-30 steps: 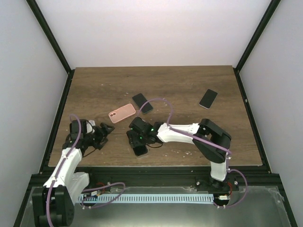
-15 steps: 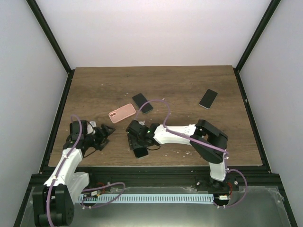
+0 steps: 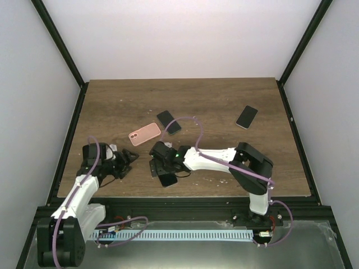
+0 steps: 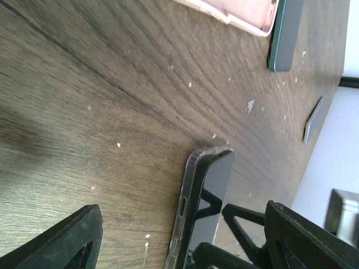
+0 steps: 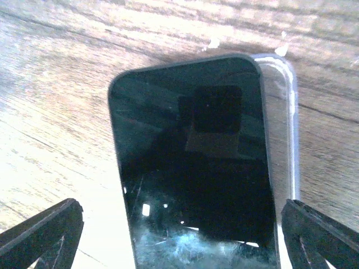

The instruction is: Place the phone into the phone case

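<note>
A black phone (image 5: pixel 190 168) lies screen up and slightly askew in a clear phone case (image 5: pixel 285 106), whose rim shows along its left side. The pair rests near the table's front edge (image 3: pixel 166 180). My right gripper (image 5: pixel 182 235) hangs just over the phone's far part, open, with one finger on each side of it. From the left, my left gripper (image 4: pixel 182 246) looks along the cased phone (image 4: pixel 205 207). It is open and holds nothing, a short way left of the phone (image 3: pixel 126 158).
A pink case (image 3: pixel 145 132) and a dark phone (image 3: pixel 169 121) lie behind the grippers at mid-table. Another dark phone (image 3: pixel 247 116) lies at the far right. Black frame rails border the wooden table (image 3: pixel 224 95).
My right gripper's jaws have spread wider around the phone, which stays flat on the table. The left gripper has barely shifted.
</note>
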{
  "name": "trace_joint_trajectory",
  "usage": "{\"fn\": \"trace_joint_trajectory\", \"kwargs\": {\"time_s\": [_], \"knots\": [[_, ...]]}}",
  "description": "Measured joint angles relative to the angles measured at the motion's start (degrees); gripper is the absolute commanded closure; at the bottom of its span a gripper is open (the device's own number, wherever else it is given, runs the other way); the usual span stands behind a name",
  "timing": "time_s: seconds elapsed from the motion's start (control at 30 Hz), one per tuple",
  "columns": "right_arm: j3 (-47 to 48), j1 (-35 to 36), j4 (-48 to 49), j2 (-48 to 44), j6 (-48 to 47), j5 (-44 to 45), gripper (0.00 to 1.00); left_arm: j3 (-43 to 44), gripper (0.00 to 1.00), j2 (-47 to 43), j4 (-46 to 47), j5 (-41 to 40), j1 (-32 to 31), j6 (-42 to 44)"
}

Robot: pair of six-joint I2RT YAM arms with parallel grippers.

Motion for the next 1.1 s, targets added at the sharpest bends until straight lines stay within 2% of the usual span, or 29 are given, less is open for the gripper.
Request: {"fn": "trace_joint_trajectory", "kwargs": {"time_s": [0.2,0.4,0.6,0.73,1.1], "knots": [[-1.5,-0.5,0.4,-4.0,-1.0,0.5,0.2,-0.4,0.25,1.0,1.5,-0.4,-4.3,-0.3],[-8.7,-3.4,5.2,-7.9,-1.2,-1.4,0.33,-0.4,0.35,3.1,4.3,-1.2,-7.9,-1.8],[-16.7,-7.7,12.1,-8.9,-0.9,-6.6,0.43,-0.6,0.37,5.2,7.8,-2.6,-11.6,-3.1],[-19.0,-7.9,16.6,-9.5,-0.7,-10.1,0.5,-0.6,0.42,6.6,9.7,-3.7,-13.2,-3.3],[-25.5,-7.7,28.4,-10.1,3.5,-19.4,0.63,1.0,0.43,10.4,8.7,-7.5,-13.7,0.4]]}}
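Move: The phone lies on the clear case, its middle roughly 2 cm back, 1 cm right and 2 cm below the right hand; the case's middle is 1 cm farther right than the phone's. The pink case is about 16 cm ahead and 7 cm left of the right hand, the green phone 23 cm ahead and 5 cm right. From the left hand the phone is some 14 cm right, 3 cm back and 5 cm down. Right hand rises, drops about 5 cm right, narrows and returns to the phone's right edge; left hand nears. ##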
